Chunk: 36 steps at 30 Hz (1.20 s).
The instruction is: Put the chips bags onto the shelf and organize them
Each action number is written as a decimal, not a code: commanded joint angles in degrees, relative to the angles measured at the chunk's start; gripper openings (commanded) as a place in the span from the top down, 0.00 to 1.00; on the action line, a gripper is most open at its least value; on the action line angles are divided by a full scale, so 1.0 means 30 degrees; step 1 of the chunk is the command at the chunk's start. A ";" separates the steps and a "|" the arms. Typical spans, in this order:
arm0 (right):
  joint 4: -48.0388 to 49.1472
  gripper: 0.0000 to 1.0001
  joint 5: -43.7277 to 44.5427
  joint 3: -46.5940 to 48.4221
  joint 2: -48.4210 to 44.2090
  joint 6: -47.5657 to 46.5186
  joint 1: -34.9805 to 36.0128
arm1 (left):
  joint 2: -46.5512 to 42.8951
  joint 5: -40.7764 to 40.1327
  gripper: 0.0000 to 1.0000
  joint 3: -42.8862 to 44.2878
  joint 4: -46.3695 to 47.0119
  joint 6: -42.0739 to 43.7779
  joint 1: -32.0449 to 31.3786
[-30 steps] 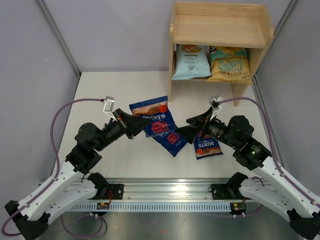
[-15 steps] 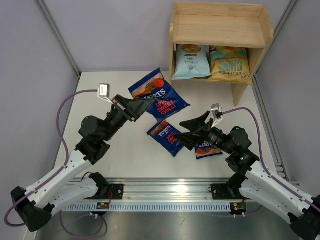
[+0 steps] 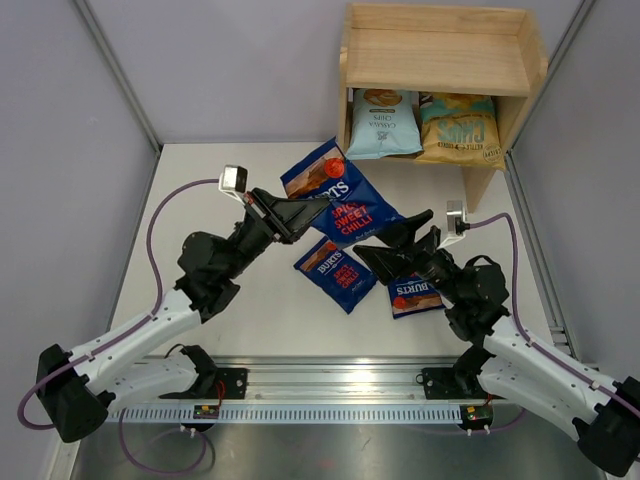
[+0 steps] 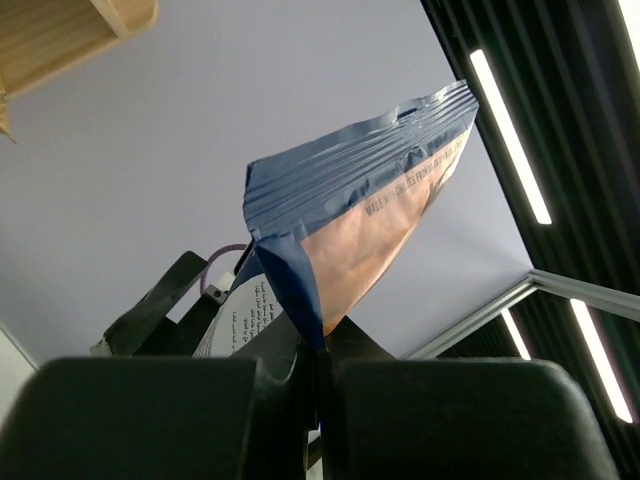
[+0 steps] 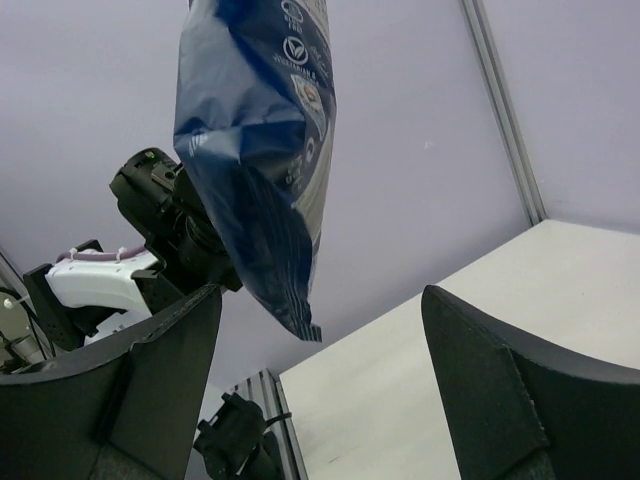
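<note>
My left gripper [image 3: 300,213] is shut on the corner of a large dark blue Burts bag [image 3: 343,200] and holds it in the air in front of the wooden shelf [image 3: 440,60]. The same bag shows in the left wrist view [image 4: 350,230] and hangs in the right wrist view [image 5: 260,150]. My right gripper [image 3: 395,243] is open and empty, just right of the held bag. Two smaller dark blue Burts bags lie on the table, one in the middle [image 3: 335,272] and one under my right arm [image 3: 415,295]. A light blue bag [image 3: 382,123] and a yellow-gold bag [image 3: 460,128] stand on the shelf's lower tier.
The shelf's top tier [image 3: 435,65] holds nothing. The shelf's left side panel [image 3: 343,140] is close behind the raised bag. Grey enclosure walls stand on both sides. The arms' mounting rail [image 3: 330,385] runs along the near edge.
My left gripper has lifted the large Burts bag higher and carried it right and toward the shelf. My right gripper has risen a little higher above the table and turned toward the held bag.
</note>
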 commanded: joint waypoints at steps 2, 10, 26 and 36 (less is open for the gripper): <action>0.2837 0.12 0.0218 0.0520 0.0709 -0.0083 0.0047 | -0.0016 -0.0537 1.00 -0.0386 0.2320 -0.1255 -0.0317; 0.3834 0.29 -0.0515 0.1370 0.1383 -0.0025 0.0076 | 0.0394 -0.0333 1.00 -0.0328 0.2087 -0.2310 -0.0493; -0.0346 0.86 0.1964 0.2453 0.0509 0.0936 0.0047 | -0.0338 -0.2528 0.80 0.2302 -0.4295 0.3679 -0.0318; -1.1558 0.92 0.9409 0.6377 0.0475 0.4426 -0.0127 | -0.0249 -0.7611 0.50 0.6167 -1.1289 1.1426 -0.0259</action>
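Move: The blue Burts bag, held by its left side in the left fingers, has its middle about 5 cm right, 1 cm ahead and 3 cm above that hand. From the open right hand it is some 8 cm left, 3 cm ahead and 7 cm up, its lower end nearly between the fingers. Some 35 cm below the right hand lie the table bag, 6 cm ahead and 11 cm left, and the right-hand bag, 6 cm ahead and 7 cm right. The bag's lower end is pinched by the right fingers, which close while that hand rises about 3 cm; the left hand nearly holds still, then opens about halfway and lets go of the bag's side. Late on, both hands go roughly 4 cm forward, the right drifting right, turning clockwise and tipping down some 15 degrees, the left rolling its left side up and turning counter-clockwise. ##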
